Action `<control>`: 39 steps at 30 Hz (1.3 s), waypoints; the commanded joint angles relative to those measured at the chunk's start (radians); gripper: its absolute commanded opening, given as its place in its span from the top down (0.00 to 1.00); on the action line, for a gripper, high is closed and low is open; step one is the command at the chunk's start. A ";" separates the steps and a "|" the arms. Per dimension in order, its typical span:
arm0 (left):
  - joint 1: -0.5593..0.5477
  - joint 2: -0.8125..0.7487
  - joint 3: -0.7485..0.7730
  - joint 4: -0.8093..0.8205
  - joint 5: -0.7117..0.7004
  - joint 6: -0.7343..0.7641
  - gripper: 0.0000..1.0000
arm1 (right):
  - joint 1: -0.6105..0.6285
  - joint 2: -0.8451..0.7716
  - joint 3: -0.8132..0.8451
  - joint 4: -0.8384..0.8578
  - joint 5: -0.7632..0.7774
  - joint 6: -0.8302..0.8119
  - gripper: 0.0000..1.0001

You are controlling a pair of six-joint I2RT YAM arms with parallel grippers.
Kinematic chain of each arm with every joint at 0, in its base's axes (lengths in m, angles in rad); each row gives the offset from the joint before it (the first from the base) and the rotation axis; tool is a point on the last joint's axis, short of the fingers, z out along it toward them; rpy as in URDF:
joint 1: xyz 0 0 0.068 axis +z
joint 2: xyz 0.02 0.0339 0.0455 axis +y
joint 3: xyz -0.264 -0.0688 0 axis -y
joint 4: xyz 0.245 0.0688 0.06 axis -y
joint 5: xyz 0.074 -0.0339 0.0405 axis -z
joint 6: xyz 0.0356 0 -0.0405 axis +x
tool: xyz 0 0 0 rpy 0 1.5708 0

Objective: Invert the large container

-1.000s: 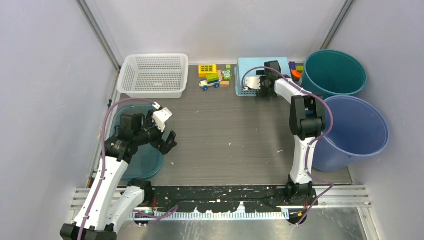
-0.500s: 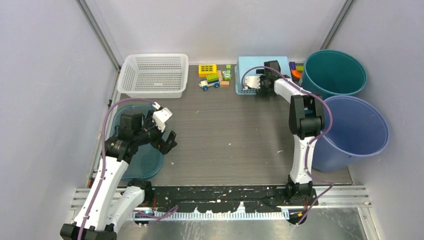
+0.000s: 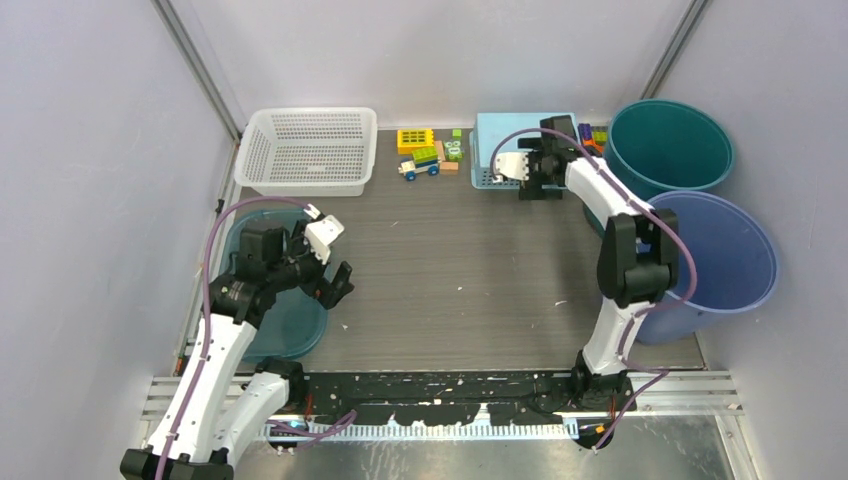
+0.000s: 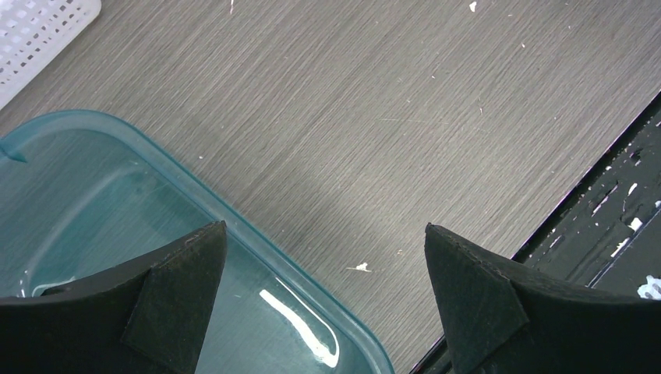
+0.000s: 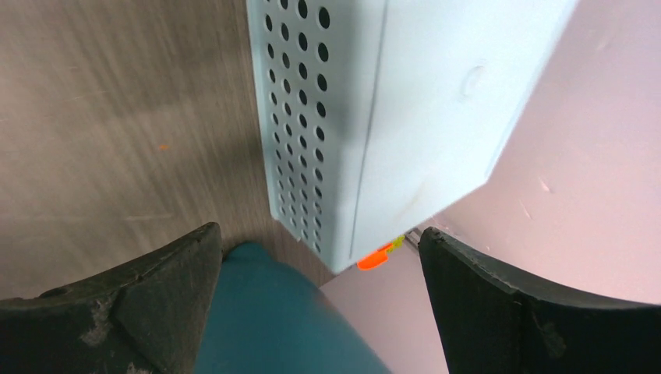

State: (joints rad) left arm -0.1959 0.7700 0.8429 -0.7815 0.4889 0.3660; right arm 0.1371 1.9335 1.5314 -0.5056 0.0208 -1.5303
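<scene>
The large container [image 3: 497,134], a light blue perforated bin, lies at the back of the table with its flat solid base facing up. In the right wrist view its holed side and smooth base [image 5: 374,117] fill the upper middle. My right gripper [image 3: 533,176] hangs open just off the bin's front right corner; in its wrist view the right gripper [image 5: 318,232] has nothing between its jaws. My left gripper [image 3: 335,284] stands open high at the near left. Its wrist view shows the left gripper [image 4: 323,227] straddling the rim of a clear teal tub [image 4: 93,195].
A white mesh basket [image 3: 308,150] sits at the back left, and toy blocks with a small truck [image 3: 428,153] lie between the two bins. A teal bucket [image 3: 668,145] and a blue bucket [image 3: 715,262] stand at the right. An orange toy [image 5: 376,258] peeks from behind the bin.
My right gripper's jaws have opened a little wider and drawn back off the light blue bin, while that arm's elbow swung to the right. The left arm has not moved.
</scene>
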 commanded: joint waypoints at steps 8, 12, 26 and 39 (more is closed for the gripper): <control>0.004 0.054 0.083 0.049 -0.240 -0.048 0.00 | 0.261 -0.578 -0.252 -0.187 -0.226 0.416 0.00; 0.003 0.118 0.116 0.094 -0.400 -0.041 0.00 | 0.348 -0.717 -0.320 -0.204 -0.329 0.635 0.00; -0.064 0.492 0.297 0.351 -0.624 0.033 0.00 | 0.343 -0.974 -0.490 -0.371 -0.521 0.782 0.00; -0.175 0.978 0.589 0.496 -0.828 0.253 0.02 | 0.211 -1.043 -0.662 -0.281 -0.640 0.783 0.00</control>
State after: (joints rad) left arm -0.3546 1.6863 1.3380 -0.3702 -0.2710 0.5526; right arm 0.3820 0.9241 0.8707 -0.8524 -0.5613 -0.7494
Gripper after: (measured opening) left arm 0.983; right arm 0.997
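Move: The white basket's middle lies about 40 cm ahead of the left hand, 17 cm left and 14 cm below; the teal tray is 5 cm ahead, 17 cm left, 17 cm below. From the open right hand, the already upturned blue container's middle is some 9 cm ahead, 5 cm left and 8 cm below, with the toy blocks about 9 cm ahead and 33 cm left, 10 cm below. Right hand draws back 33 cm from the blue container; left reaches 25 cm forward towards the white basket. ##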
